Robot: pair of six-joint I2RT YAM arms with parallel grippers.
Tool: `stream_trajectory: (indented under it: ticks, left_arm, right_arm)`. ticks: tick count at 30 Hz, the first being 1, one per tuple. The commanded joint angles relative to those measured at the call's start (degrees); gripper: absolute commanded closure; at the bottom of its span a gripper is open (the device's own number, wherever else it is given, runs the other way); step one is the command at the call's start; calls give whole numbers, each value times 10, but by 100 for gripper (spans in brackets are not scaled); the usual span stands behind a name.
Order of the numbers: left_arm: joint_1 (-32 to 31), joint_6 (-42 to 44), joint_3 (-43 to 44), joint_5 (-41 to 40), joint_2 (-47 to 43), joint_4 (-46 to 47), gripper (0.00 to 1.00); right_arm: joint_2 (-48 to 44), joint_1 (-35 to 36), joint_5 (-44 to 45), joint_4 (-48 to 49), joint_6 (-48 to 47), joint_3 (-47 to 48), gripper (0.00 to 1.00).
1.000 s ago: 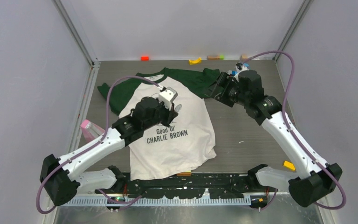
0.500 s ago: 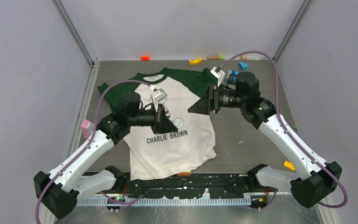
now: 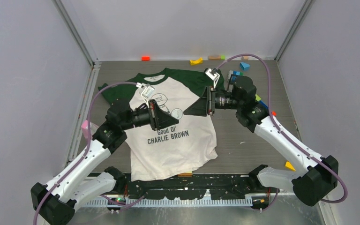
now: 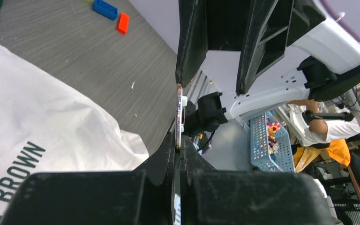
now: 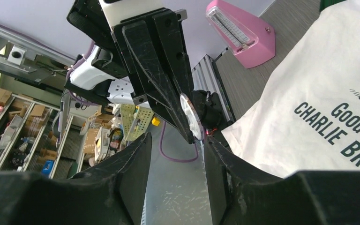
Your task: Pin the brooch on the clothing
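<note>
The white T-shirt (image 3: 183, 147) with green sleeves lies flat on the table; it also shows in the left wrist view (image 4: 42, 117) and the right wrist view (image 5: 304, 89). My left gripper (image 3: 168, 116) is held level above the shirt's print and is shut on the small round brooch (image 3: 177, 113). The brooch appears edge-on between the jaws in the left wrist view (image 4: 178, 112). My right gripper (image 3: 188, 110) faces it from the right, open and empty. In the right wrist view the brooch (image 5: 191, 117) sits just beyond the open fingers (image 5: 131, 164).
A pink wedge-shaped object (image 3: 88, 129) stands left of the shirt. Coloured blocks lie along the back edge: red (image 3: 145, 58), yellow (image 3: 196, 61), blue (image 3: 244, 66). Another yellow block (image 3: 290, 166) lies at front right.
The left gripper has lifted off the shirt with the brooch and turned level, facing right. The right gripper has swung from the green sleeve to face it and moved closer.
</note>
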Motion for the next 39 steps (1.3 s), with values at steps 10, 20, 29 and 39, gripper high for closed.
stream_trajectory:
  ticks: [10, 20, 29, 39]
  left_arm:
    - [3, -47, -12, -4, -11, 94, 100]
    - [3, -48, -11, 24, -2, 97, 100]
    - [3, -52, -8, 54, 5, 96, 95]
    - [16, 71, 59, 13, -27, -85, 17]
  right_arm:
    - [24, 29, -16, 65, 18, 18, 62]
    - [28, 30, -12, 97, 32, 13, 84]
    - [32, 30, -6, 130, 42, 12, 100]
    - [32, 30, -25, -50, -76, 59, 100]
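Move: The brooch is still in my left fingers, which hold one edge; its middle is about 3 cm forward of that hand. From my half-open right hand it lies roughly 4 cm straight to the left, at about the same height. Some 30 cm below lies the shirt: its lettering is about 11 cm ahead and 5 cm left of my left hand, its printed figure about 24 cm ahead and 8 cm left. I ease my right hand about 2 cm left towards the brooch and shut its fingers on the free edge, while my left hand keeps its pinch and creeps up about 2.5 cm. Once the right has closed, my left fingers spring wide open and let go, that hand sinking back the same 2 cm or so; the right stays put and keeps its grip. ##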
